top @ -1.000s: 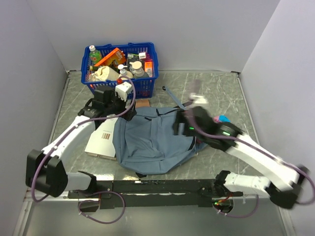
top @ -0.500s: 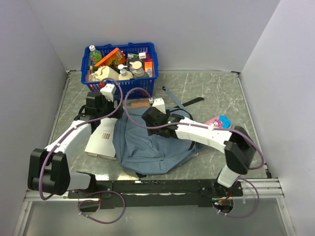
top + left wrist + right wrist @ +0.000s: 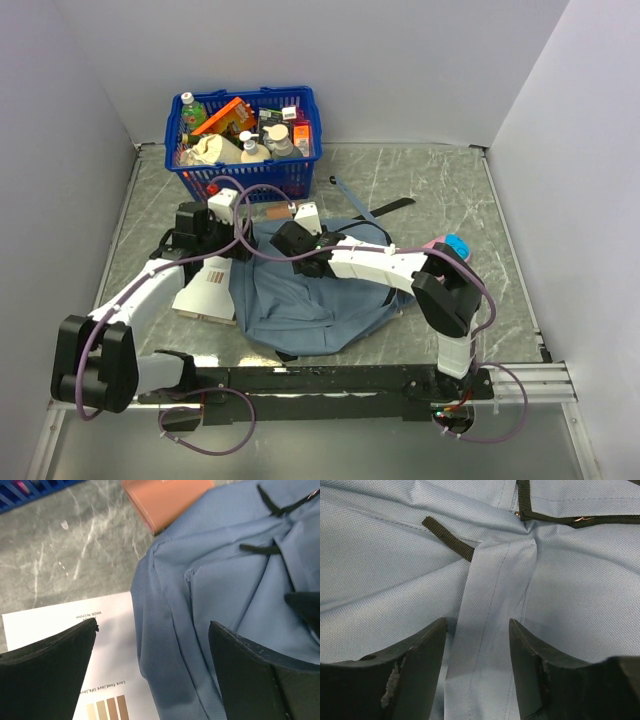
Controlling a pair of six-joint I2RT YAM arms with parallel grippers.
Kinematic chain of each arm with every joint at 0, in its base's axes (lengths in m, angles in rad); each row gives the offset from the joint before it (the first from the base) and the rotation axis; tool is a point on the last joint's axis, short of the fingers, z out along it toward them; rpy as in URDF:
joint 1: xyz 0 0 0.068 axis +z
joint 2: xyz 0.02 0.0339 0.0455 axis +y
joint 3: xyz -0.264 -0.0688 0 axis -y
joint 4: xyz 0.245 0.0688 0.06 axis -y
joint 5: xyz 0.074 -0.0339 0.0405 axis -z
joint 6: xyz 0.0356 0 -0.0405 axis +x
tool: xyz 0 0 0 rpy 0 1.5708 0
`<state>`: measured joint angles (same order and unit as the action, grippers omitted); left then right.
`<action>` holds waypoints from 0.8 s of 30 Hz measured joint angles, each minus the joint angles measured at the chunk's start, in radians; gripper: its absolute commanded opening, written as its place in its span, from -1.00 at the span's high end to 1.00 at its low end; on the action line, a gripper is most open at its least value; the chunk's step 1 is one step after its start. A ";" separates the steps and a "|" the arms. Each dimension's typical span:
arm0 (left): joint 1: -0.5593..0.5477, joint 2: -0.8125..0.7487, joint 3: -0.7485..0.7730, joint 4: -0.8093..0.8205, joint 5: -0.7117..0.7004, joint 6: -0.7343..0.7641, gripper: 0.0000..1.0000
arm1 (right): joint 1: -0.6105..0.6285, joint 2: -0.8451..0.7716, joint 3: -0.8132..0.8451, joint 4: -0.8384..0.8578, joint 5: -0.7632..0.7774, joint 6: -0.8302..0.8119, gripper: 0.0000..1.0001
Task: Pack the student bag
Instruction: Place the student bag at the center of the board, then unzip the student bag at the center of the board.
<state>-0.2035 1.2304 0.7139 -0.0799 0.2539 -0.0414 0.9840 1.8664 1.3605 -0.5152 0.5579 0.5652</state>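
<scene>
The student bag (image 3: 300, 310) lies flat mid-table, grey-blue with dark zipper lines. My left gripper (image 3: 240, 245) hovers wide open over the bag's left edge. In the left wrist view the left gripper (image 3: 153, 625) straddles the bag (image 3: 225, 580) and a white book (image 3: 60, 625), holding nothing. My right gripper (image 3: 285, 245) reaches across to the bag's upper left. In the right wrist view the right gripper (image 3: 477, 622) has its jaws partly apart on either side of a flat blue strap (image 3: 492, 605) on the bag (image 3: 380, 570). A black zipper line (image 3: 555, 517) runs above it.
A blue basket (image 3: 260, 178) full of bottles and packets stands at the back left. The white book (image 3: 208, 285) lies left of the bag, a brown notebook (image 3: 285, 212) behind it, and a pink pencil case (image 3: 447, 245) to its right. Walls enclose three sides.
My right arm has swung left across the bag, from its right side to its upper left, and its jaws have narrowed. The left gripper has shifted slightly towards the bag's edge.
</scene>
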 measured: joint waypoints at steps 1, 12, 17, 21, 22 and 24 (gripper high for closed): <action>0.000 0.005 -0.004 0.001 0.001 0.003 -0.83 | 0.000 0.002 0.000 0.001 0.000 0.004 -0.13; -0.011 0.055 -0.030 0.016 0.036 0.038 0.84 | 0.002 0.005 -0.032 0.060 0.002 0.052 0.60; -0.012 0.042 -0.032 0.014 0.036 0.039 0.88 | 0.004 -0.025 -0.095 0.105 0.018 0.075 1.00; -0.015 -0.008 -0.043 0.000 0.033 0.046 0.91 | 0.004 -0.103 -0.161 0.117 0.030 0.108 1.00; -0.015 -0.023 -0.048 0.000 0.033 0.048 0.92 | 0.004 -0.126 -0.182 0.127 0.031 0.117 1.00; -0.017 -0.047 -0.056 -0.005 0.033 0.053 0.95 | 0.004 -0.183 -0.225 0.139 0.032 0.136 1.00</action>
<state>-0.2203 1.1835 0.6579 -0.0845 0.2871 0.0113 0.9878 1.6833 1.1351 -0.3763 0.5896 0.7010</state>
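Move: The student bag's left edge lies about 3 cm below the left hand and 1 cm back and 1 cm to its right, between its wide-open fingers; the brown wallet is some 9 cm ahead and 7 cm to the right, the white box 6 cm back and 6 cm to the left. For the right hand, the raised fold on the bag's front panel runs right between its half-open fingers, about 1 cm down, with the wallet some 10 cm ahead and 4 cm to the left. The bag's left edge is pinched by the left hand, which sinks nearly 3 cm onto it while its fingers shut, then rises about 2 cm and draws back 1 cm. The right hand closes more slowly on the front-panel fold, dipping a centimetre, then with the fold pinched goes right, up and back, 2 to 3 cm on the larger parts. ##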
